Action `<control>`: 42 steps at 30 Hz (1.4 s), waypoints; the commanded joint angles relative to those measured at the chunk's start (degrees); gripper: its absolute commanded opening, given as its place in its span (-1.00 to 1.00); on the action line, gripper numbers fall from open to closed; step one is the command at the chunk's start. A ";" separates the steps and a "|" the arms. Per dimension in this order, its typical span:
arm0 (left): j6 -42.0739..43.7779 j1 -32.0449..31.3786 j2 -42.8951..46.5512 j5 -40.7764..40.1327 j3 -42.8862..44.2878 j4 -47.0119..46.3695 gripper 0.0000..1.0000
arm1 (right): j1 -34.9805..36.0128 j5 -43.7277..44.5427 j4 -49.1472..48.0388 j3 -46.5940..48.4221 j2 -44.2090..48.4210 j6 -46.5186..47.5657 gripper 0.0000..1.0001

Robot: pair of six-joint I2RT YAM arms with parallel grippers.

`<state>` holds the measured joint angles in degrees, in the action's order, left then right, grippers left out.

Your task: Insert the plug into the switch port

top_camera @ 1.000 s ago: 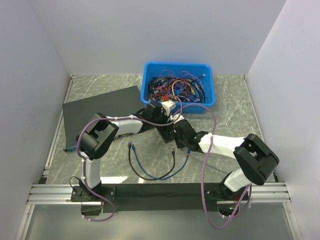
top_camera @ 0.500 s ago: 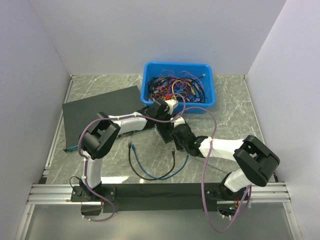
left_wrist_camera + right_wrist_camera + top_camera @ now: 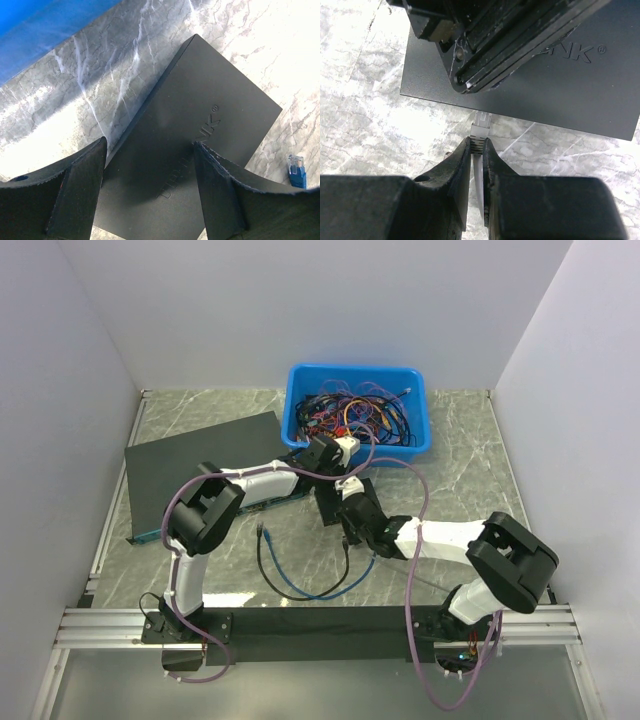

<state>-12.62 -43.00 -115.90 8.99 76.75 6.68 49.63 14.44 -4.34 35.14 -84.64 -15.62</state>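
The small black box (image 3: 200,125) lies flat on the marble table, seen also from above (image 3: 327,502). My left gripper (image 3: 150,142) hangs open over it, one finger (image 3: 75,190) at its left edge and the other over its top. My right gripper (image 3: 476,141) is shut on the ribbed boot of the plug (image 3: 481,124). The plug's clear tip meets the box's near narrow edge (image 3: 520,116). The switch port itself is hidden under that edge. In the top view the right gripper (image 3: 347,510) sits just in front of the box, with a thin grey cable (image 3: 368,565) trailing from it.
A blue bin (image 3: 415,425) of tangled cables stands behind the box. A large flat black unit (image 3: 200,460) lies at the left. A loose blue-booted connector (image 3: 296,171) rests beside the box. A black cable (image 3: 268,575) loops with the blue one near the front rail.
My right gripper has carried the plug left and forward up to the box's edge. My left gripper has shifted back over the box and opened slightly wider.
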 commanded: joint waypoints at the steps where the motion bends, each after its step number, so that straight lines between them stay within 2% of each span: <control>1: -2.58 -5.51 -2.58 9.64 -2.57 11.25 0.43 | 1.09 -0.29 -22.12 5.29 2.11 -1.26 -0.91; 2: -2.58 -5.51 -2.49 9.38 -2.57 11.34 0.44 | 1.17 0.50 -21.94 5.29 2.11 -1.35 -0.83; 3: -2.58 -5.34 -2.41 9.29 -2.57 11.34 0.43 | 1.17 0.85 -21.68 5.29 2.20 -1.43 -0.59; 6: -2.67 -5.16 -2.40 8.94 -2.40 11.69 0.43 | 1.09 3.14 -19.57 6.25 1.68 -2.13 -0.25; 8: -2.67 -5.07 -2.32 8.41 -2.31 11.87 0.42 | 1.09 4.10 -17.73 6.96 1.67 -2.31 -0.14; 18: -3.37 -4.19 0.49 4.72 -3.80 12.04 0.43 | 2.32 6.74 -10.96 6.70 5.80 -3.45 -0.10; 27: -4.34 -2.17 0.94 1.38 -1.44 11.69 0.44 | 3.81 8.76 -6.74 4.86 12.56 -4.33 -0.10; 32: -8.99 -1.21 2.16 -5.10 1.47 10.64 0.45 | 3.72 10.34 -5.59 1.87 16.96 -4.95 -0.10; 39: -13.13 0.02 6.64 -13.82 6.47 11.60 0.51 | 3.81 11.40 -4.98 -0.24 18.54 -6.62 -0.10; 42: -14.71 0.64 9.80 -16.98 5.87 11.61 0.52 | 3.81 11.58 -5.15 -1.38 18.99 -7.76 -0.10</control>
<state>-24.58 -43.11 -112.42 -1.96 80.40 17.87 53.47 23.68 -7.31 34.74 -67.61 -21.56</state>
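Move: The right hand holds the grey plug at the near edge of the small black switch box, whose middle is about 5 cm ahead, 1 cm right and just below. The black plug lies some 3 cm back and 1 cm left of this hand, the blue plug about 5 cm back and 5 cm right. From the left hand, at the box's far edge, its middle is about 5 cm back, straight in line and 3 cm below. Right hand lets go of the plug, rising about 11 cm; left pushes box back 2 cm, then lifts. ##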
